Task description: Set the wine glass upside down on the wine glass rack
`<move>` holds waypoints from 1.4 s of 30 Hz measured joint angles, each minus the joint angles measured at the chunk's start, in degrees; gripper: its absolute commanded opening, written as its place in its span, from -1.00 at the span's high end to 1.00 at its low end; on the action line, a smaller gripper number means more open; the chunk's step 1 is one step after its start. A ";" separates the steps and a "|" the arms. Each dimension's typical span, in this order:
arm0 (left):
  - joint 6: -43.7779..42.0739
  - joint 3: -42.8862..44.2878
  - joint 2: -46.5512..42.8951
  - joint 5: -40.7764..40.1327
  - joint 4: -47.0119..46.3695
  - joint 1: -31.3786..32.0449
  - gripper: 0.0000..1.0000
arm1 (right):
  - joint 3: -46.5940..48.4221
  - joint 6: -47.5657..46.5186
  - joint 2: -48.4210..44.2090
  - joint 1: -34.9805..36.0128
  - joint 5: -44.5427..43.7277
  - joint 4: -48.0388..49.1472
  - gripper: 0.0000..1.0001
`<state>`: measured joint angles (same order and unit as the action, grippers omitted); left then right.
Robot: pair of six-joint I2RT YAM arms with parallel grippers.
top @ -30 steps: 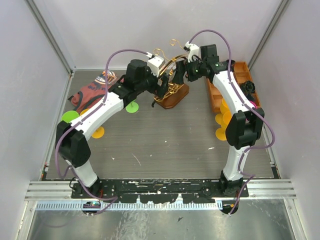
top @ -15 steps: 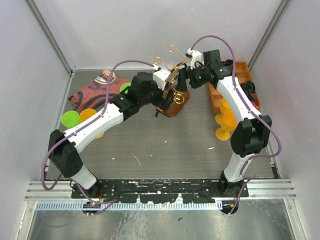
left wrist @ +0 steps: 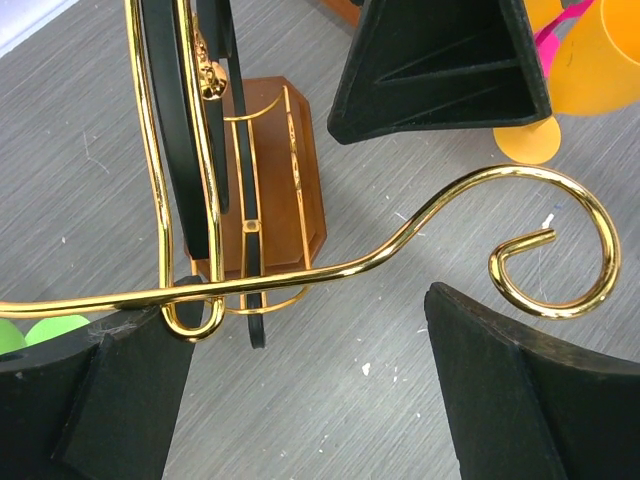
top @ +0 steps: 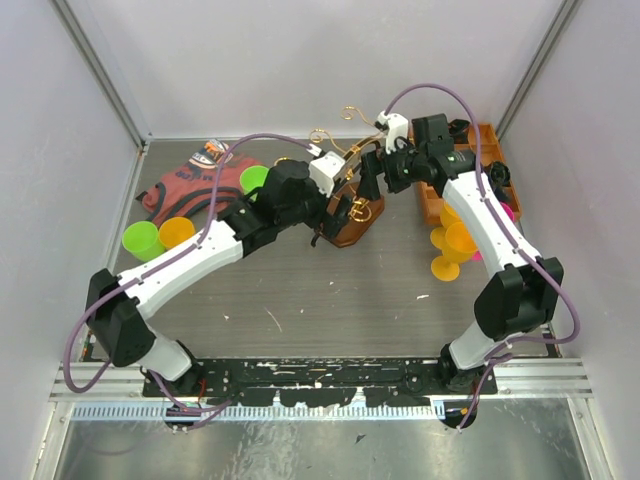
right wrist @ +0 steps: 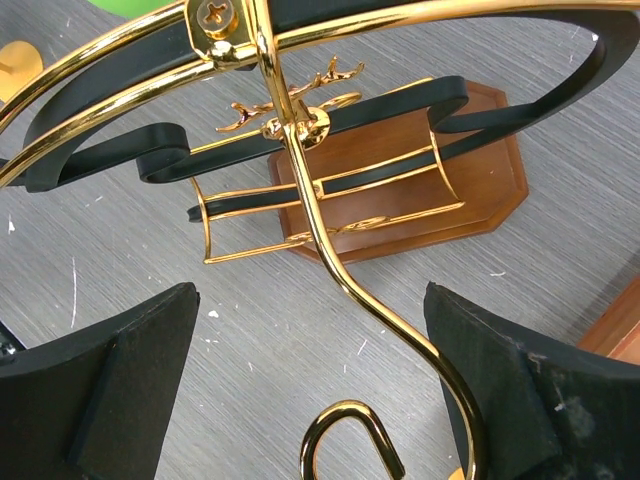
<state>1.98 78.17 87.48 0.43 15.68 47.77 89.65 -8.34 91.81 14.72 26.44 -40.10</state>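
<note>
The wine glass rack stands mid-table, a gold curly-wire stand on a brown wooden base [top: 350,233] [left wrist: 272,170] [right wrist: 420,190]. My left gripper [top: 340,208] [left wrist: 310,400] is open, and a scrolled gold arm [left wrist: 450,200] runs across between its fingers. My right gripper [top: 374,177] [right wrist: 310,400] is open too, with another gold scroll [right wrist: 345,440] between its fingers. Neither holds a wine glass. Orange plastic wine glasses [top: 447,240] [left wrist: 600,50] stand at the right. A green one [top: 140,238], an orange one [top: 177,230] and another green one [top: 255,178] stand at the left.
A brown compartmented wooden tray [top: 485,140] lies along the right wall with dark and pink items by it. A red cloth [top: 190,182] lies at the back left. White walls enclose the table on three sides.
The rack has shifted toward the near edge, and both open grippers have moved with it. The left arm has moved toward the near edge, uncovering a green glass behind it.
</note>
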 measured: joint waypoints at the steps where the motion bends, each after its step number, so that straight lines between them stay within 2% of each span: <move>1: -0.07 -0.11 -0.37 -0.02 0.33 0.04 -0.96 | 0.00 -0.07 -0.24 0.17 -0.31 -0.17 -1.00; 17: -8.96 -2.21 -5.90 -4.83 2.19 1.31 -0.96 | -0.39 -4.28 -3.17 2.10 -8.70 -0.44 -1.00; 25: -10.78 -0.68 -5.97 -7.13 4.72 0.33 -0.96 | 4.17 -6.73 -3.50 2.10 -11.82 -2.45 -1.00; 35: -8.50 0.70 -13.14 -2.84 5.88 -11.58 -0.96 | 7.30 -4.33 -9.62 0.61 -17.03 -3.85 -1.00; 42: -4.92 10.78 -10.60 -2.21 6.08 -21.62 -0.96 | 12.59 1.31 -7.58 -8.39 -17.44 -4.07 -1.00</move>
<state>-2.94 88.95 76.88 -1.78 21.76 26.15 102.24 -7.03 84.23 6.33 8.99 -44.16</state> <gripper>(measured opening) 0.979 1.000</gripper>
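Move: The wine glass rack's middle is about 10 cm ahead of the left hand, 4 cm to its right and 8 cm below. The green wine glass stands some 12 cm ahead of that hand, 17 cm to its left and 15 cm down. From the right hand the rack is about 3 cm ahead, 5 cm left and 8 cm below, with the farther orange glass roughly level with it and 18 cm to its right. Both open hands rise clear of the rack and part: left about 17 cm left, right about 11 cm right. ##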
